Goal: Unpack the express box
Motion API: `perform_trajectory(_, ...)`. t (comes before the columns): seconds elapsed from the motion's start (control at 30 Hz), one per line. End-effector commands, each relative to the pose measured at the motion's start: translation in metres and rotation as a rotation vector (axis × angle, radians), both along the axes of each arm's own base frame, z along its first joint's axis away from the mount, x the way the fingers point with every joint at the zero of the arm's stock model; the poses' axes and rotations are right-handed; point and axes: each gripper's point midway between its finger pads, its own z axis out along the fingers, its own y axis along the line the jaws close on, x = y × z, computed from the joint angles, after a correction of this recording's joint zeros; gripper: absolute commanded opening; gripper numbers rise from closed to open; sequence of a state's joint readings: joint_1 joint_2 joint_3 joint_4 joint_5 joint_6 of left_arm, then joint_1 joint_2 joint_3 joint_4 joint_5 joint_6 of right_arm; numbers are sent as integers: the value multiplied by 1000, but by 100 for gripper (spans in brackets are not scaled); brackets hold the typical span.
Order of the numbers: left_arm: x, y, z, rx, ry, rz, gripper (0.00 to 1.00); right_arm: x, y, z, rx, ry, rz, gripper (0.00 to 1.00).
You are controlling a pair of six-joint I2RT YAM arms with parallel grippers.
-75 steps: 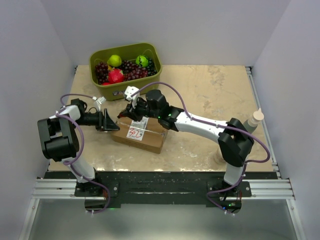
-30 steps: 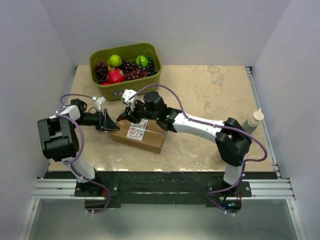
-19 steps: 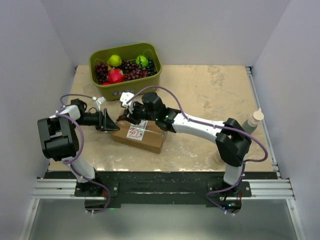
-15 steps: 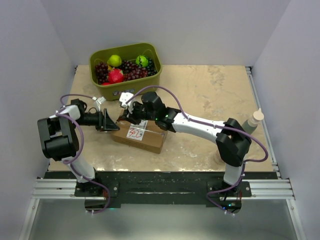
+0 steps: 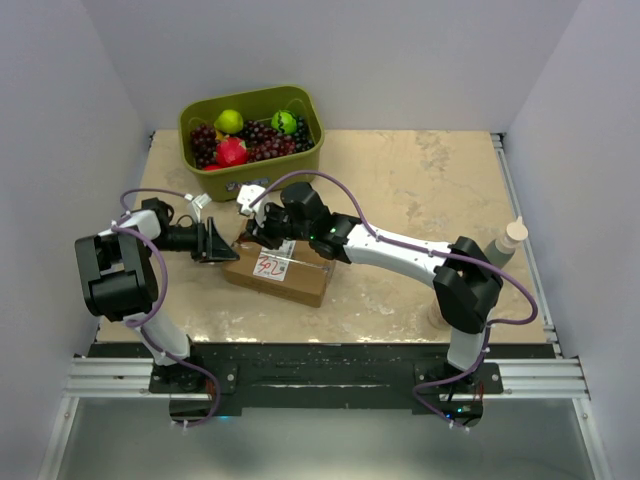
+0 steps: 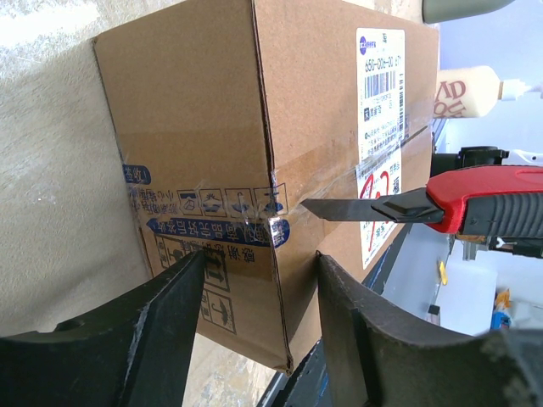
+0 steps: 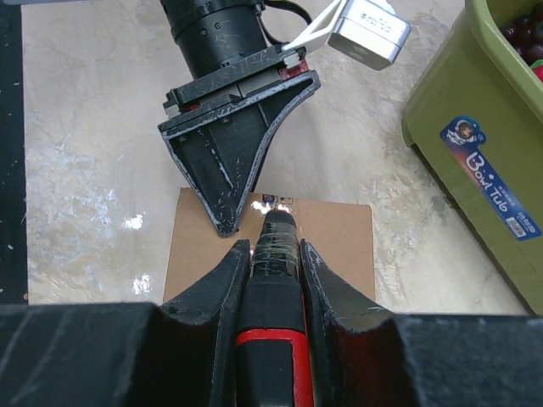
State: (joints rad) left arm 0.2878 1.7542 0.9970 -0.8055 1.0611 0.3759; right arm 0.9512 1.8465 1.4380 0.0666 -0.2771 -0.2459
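Note:
The express box [image 5: 282,270], brown cardboard with a white label and red marks, lies on the table between the arms. My left gripper [image 5: 226,245] is closed on the box's left end; in the left wrist view its fingers [image 6: 161,326] straddle a taped corner of the box [image 6: 212,127]. My right gripper [image 7: 273,248] is shut on a red and black utility knife [image 7: 273,339]. It hovers over the box's left end [image 5: 262,222]. The knife's blade [image 6: 339,209] lies along the clear tape seam on top, its tip at the box's edge.
An olive-green bin [image 5: 262,168] of fruit stands at the back left, just beyond the box; its labelled wall [image 7: 475,119] is close on the right in the right wrist view. A beige bottle [image 5: 512,240] stands at the table's right edge.
My right arm has tilted and lowered the knife slightly at the box's left end. My left gripper and the box have stayed put.

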Motion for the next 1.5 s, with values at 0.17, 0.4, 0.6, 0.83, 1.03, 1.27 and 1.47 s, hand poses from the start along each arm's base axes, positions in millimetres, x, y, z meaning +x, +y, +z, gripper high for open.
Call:
perform_trajectory(0.17,-17,17,-44,170,111,-17,56,-2,-27,5,-82,18,-58,0)
perform_trajectory(0.4,-18,19,-49,187,129,-8,45,-5,-38,8,-95,35,-79,0)
perform_trajectory(0.6,-19,18,-52,178,144,-5,40,-9,-52,2,-118,56,-109,0)
perform_trajectory(0.83,-19,20,-53,191,145,0,36,-15,-64,-4,-151,48,-109,0)
perform_trajectory(1.03,-19,20,-55,194,152,-2,33,-19,-72,-6,-173,48,-111,0)
perform_trajectory(1.27,-19,21,-55,201,149,0,31,-28,-90,-10,-213,46,-110,0)
perform_trajectory(1.47,-20,21,-55,204,149,-1,30,-31,-102,-8,-233,14,-109,0)
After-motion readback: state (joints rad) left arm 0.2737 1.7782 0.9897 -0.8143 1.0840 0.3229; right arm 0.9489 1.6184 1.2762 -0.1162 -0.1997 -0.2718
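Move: The right hand already holds the cutter. Its blade tip rests on the tape seam at the express box's left end, about 7 cm left, 1 cm ahead and 7 cm below this hand. The box's middle lies some 4 cm right, 4 cm back and 11 cm below it; the green tub is about 24 cm ahead and 3 cm left. From the left hand at the box's left end, the box's middle is roughly 11 cm right, 2 cm back and 3 cm lower. Blade in the tape, the right hand draws the cutter along the seam from the box's left end towards the shipping label, about 6.5 cm to the right and 2.5 cm back, staying level and rolling slightly. The fingers keep their grip on the handle. The left fingers stay against the upper edge of the box's left end, bracing it, tipping some 5 degrees and creeping a little to the right. ##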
